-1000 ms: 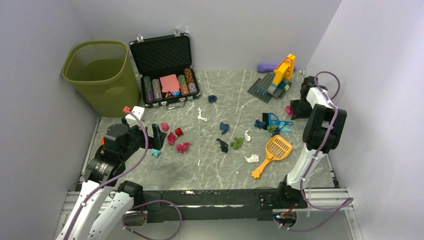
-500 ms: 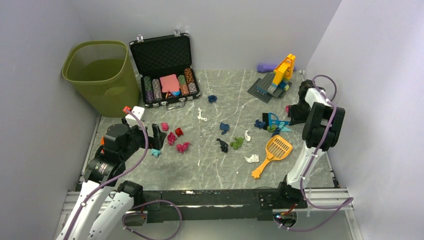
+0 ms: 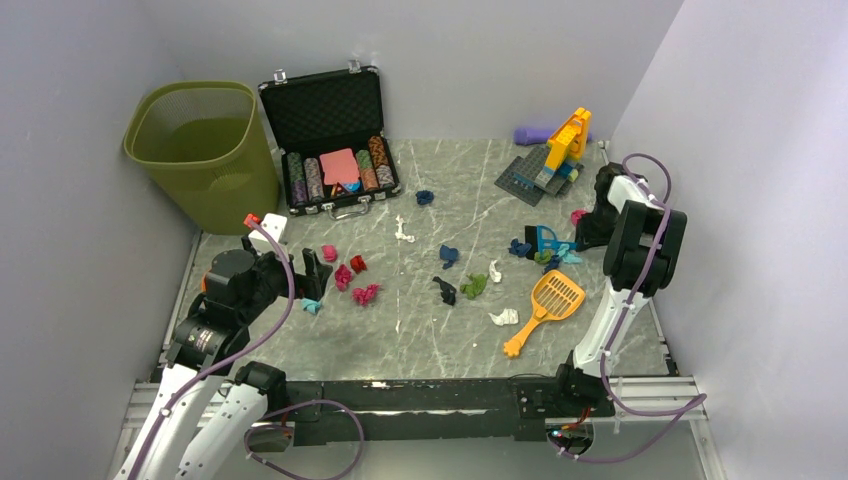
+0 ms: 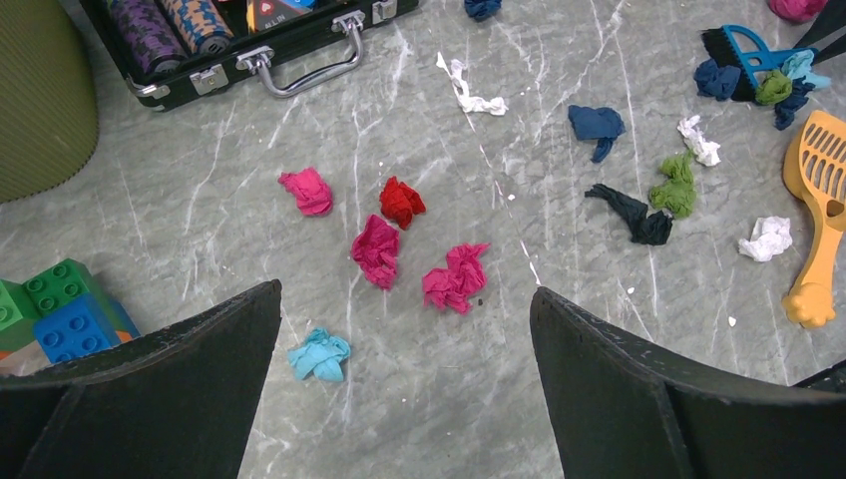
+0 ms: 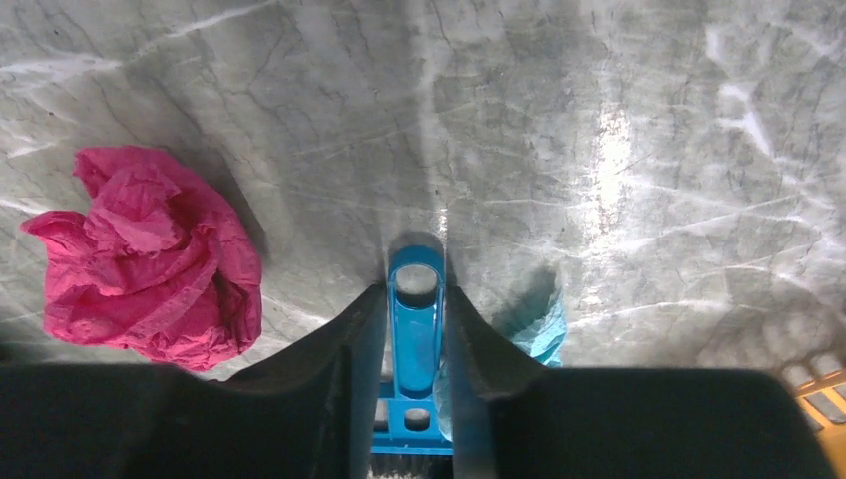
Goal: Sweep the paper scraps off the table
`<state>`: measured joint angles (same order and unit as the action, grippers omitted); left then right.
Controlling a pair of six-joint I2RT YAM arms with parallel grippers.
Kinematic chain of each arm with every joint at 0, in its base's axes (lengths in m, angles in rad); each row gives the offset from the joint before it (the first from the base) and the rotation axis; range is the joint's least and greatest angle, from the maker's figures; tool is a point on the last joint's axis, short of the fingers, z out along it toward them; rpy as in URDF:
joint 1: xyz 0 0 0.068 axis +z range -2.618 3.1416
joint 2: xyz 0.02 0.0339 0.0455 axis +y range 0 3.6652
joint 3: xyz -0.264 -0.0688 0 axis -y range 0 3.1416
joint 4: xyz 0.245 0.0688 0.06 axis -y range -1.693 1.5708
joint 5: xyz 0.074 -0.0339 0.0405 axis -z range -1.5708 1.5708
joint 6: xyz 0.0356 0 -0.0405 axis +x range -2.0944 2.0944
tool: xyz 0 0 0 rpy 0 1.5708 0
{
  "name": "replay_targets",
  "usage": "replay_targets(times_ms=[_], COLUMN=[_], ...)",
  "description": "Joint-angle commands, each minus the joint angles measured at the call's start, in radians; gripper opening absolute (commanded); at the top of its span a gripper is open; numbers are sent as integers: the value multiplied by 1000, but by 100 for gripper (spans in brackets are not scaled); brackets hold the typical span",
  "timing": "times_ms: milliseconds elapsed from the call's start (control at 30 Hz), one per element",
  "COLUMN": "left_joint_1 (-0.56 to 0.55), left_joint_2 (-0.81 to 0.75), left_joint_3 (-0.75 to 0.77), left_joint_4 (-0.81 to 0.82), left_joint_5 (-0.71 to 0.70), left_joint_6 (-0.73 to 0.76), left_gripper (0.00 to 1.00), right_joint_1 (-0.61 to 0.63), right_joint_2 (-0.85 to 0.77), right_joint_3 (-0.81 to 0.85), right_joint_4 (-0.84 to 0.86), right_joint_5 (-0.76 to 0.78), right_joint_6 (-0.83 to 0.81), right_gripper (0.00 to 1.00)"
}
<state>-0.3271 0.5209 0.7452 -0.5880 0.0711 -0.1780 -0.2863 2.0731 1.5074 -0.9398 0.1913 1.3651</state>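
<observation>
Paper scraps lie across the table [image 3: 420, 335]: pink and red ones [image 3: 352, 278] near my left gripper, dark blue, green, black and white ones [image 3: 470, 285] in the middle. In the left wrist view pink wads [image 4: 376, 249], a red wad [image 4: 401, 202] and a light blue wad [image 4: 319, 355] lie ahead of my left gripper [image 4: 404, 299], which is open and empty above the table [image 3: 315, 272]. My right gripper [image 3: 588, 228] is shut on the handle of a blue brush [image 5: 416, 319] at the right side [image 3: 545, 240]. A pink wad [image 5: 150, 259] lies beside it.
An orange slotted scoop [image 3: 545, 300] lies at the front right. A green waste bin [image 3: 205, 150] stands at the back left, next to an open black case [image 3: 330, 140] of poker chips. A toy brick build [image 3: 555, 155] stands at the back right. Loose bricks [image 4: 50, 309] lie left.
My right arm has shifted slightly nearer and lower at the brush handle. The left arm and the scraps have not moved.
</observation>
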Motion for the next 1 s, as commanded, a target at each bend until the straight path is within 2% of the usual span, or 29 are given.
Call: replay_targets(times_ms=[0, 33, 100, 367, 600, 800, 967], left_joint_1=[1, 2, 1, 1, 0, 1, 1], left_joint_2=[-7, -8, -13, -9, -19, 3, 19], left_joint_3=[2, 2, -1, 0, -9, -6, -6], left_joint_4=[18, 19, 22, 20, 31, 27, 39], left_joint_5=[-3, -2, -1, 5, 20, 17, 45], left_joint_6=[-3, -3, -2, -3, 0, 0, 1], left_gripper=[98, 98, 98, 98, 98, 98, 98], right_joint_1=[12, 12, 21, 78, 216, 385, 504], right_joint_2=[47, 45, 33, -160, -290, -451, -663], right_joint_3=[-30, -33, -28, 2, 125, -2, -272], right_joint_4=[-29, -26, -29, 30, 77, 350, 702], right_joint_5=[10, 7, 10, 45, 209, 312, 217], right_joint_6=[40, 39, 36, 38, -101, -378, -638], right_gripper=[21, 8, 2, 0, 0, 0, 1])
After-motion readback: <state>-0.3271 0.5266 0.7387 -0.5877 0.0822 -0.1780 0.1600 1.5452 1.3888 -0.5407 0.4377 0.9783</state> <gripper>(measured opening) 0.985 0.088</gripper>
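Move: The brush handle lies between the right hand's open fingers at their own height, its middle about 3 cm left, with the bristles some 13 cm left and 1 cm ahead. The large pink scrap is about 7 cm straight ahead, the light-blue scrap 3 cm left and 2 cm back, the small green scrap 10 cm left and 3 cm back. From the left hand the handle is roughly 58 cm right, 16 cm ahead and 22 cm below. Right fingers shut on the brush handle, then lift about 20 cm, swinging left 13 cm and turning counter-clockwise. ##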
